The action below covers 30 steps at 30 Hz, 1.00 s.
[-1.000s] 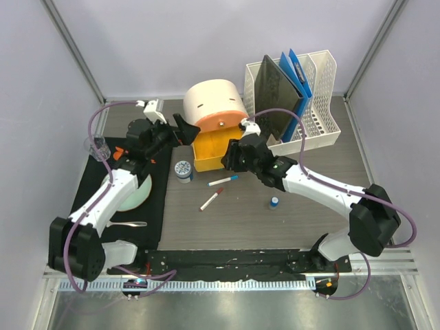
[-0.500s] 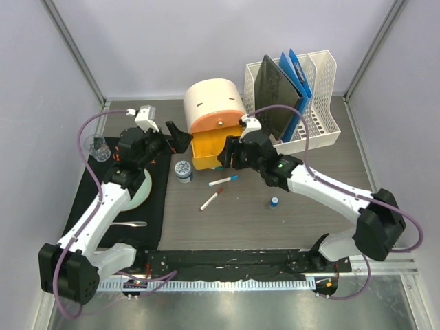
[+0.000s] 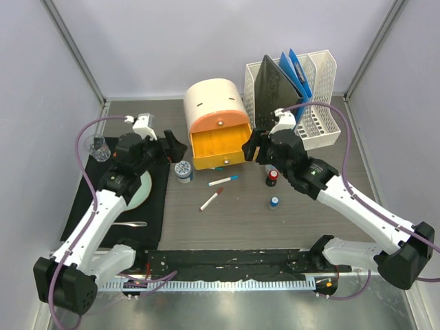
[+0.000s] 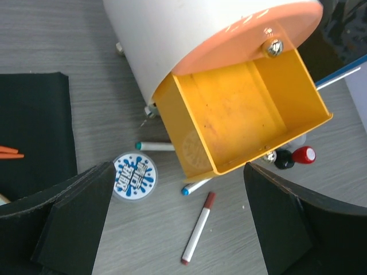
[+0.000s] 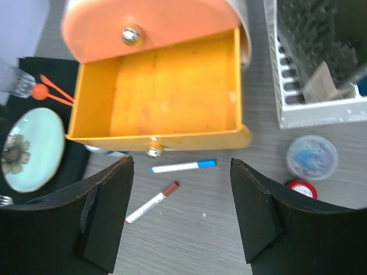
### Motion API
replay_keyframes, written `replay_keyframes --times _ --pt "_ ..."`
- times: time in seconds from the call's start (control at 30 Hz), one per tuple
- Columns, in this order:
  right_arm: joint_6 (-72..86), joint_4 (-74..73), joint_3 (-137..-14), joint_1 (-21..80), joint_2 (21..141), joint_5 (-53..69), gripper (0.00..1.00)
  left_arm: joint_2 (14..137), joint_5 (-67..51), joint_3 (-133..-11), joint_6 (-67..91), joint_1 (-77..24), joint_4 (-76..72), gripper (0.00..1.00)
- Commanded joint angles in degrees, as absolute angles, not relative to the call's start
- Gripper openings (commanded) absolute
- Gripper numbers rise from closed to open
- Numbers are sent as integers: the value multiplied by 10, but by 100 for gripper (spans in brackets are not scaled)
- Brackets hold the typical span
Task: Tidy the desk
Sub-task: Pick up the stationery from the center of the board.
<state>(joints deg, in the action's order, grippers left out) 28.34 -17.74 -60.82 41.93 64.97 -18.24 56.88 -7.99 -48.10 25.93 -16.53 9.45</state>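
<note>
On the dark wood-grain desk (image 3: 240, 227) stands a white and orange cabinet (image 3: 212, 102) with its yellow drawer (image 3: 216, 146) pulled out and empty (image 4: 241, 114) (image 5: 160, 103). In front of the drawer lie a red-capped marker (image 3: 211, 199) (image 4: 198, 228) (image 5: 152, 202) and a blue-capped marker (image 3: 223, 180) (image 5: 183, 167). A teal-tipped marker (image 4: 156, 146) lies half under the drawer. My left gripper (image 3: 175, 146) (image 4: 180, 226) hovers open left of the drawer. At the drawer's right corner my right gripper (image 3: 256, 146) (image 5: 182, 212) is open and holds nothing.
A round tub with a blue splash lid (image 3: 183, 169) sits by the drawer. A red-capped bottle (image 3: 273, 176), a blue-capped bottle (image 3: 274, 202) and a clear tub (image 5: 311, 156) lie right of it. White file rack (image 3: 313, 96) at back right. Black mat (image 3: 89, 206) holds plate (image 3: 134, 189), spoon (image 3: 127, 223).
My right gripper has let go of the drawer front, opened wider and drawn back to the right, uncovering the red-capped bottle. The left gripper shifted slightly, still open.
</note>
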Motion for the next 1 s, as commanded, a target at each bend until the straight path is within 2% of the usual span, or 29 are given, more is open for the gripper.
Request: replay_keyframes --times 0.0,0.33,0.67,0.97 --pt "303 -224 -594 406 650 -189 74 544 -101 -507 219 -167 164 100" --pt "323 -229 -589 389 732 -157 74 488 -182 -480 164 -168 224 100" --pt "301 -156 -627 352 816 -139 74 513 -174 -485 169 -168 228 100" --pt "303 -127 -595 351 778 -81 75 511 -147 -474 162 -167 250 100"
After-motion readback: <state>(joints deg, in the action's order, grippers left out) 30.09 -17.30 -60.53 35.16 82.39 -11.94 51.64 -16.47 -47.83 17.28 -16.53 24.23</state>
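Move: The right hand hangs free with the open yellow drawer's middle about 9 cm to its left, 6 cm ahead and 11 cm below. On the desk some 23 cm below that hand, the blue marker is 8 cm left and 2 cm back, and the red-capped bottle 6 cm right and 1 cm back. From the left hand, the brown marker lies roughly 10 cm back, 7 cm right and 21 cm below; the blue-and-white jar is 2 cm back, straight under it. The right hand's near finger comes up against the right front corner of the yellow drawer: the hand drops about 12 cm, pitching down some 15 degrees, then reaches 4 cm forward, fingers staying apart. Meanwhile the open left hand draws back about 5 cm towards the brown marker and sinks a little, turning about 10 degrees clockwise. ##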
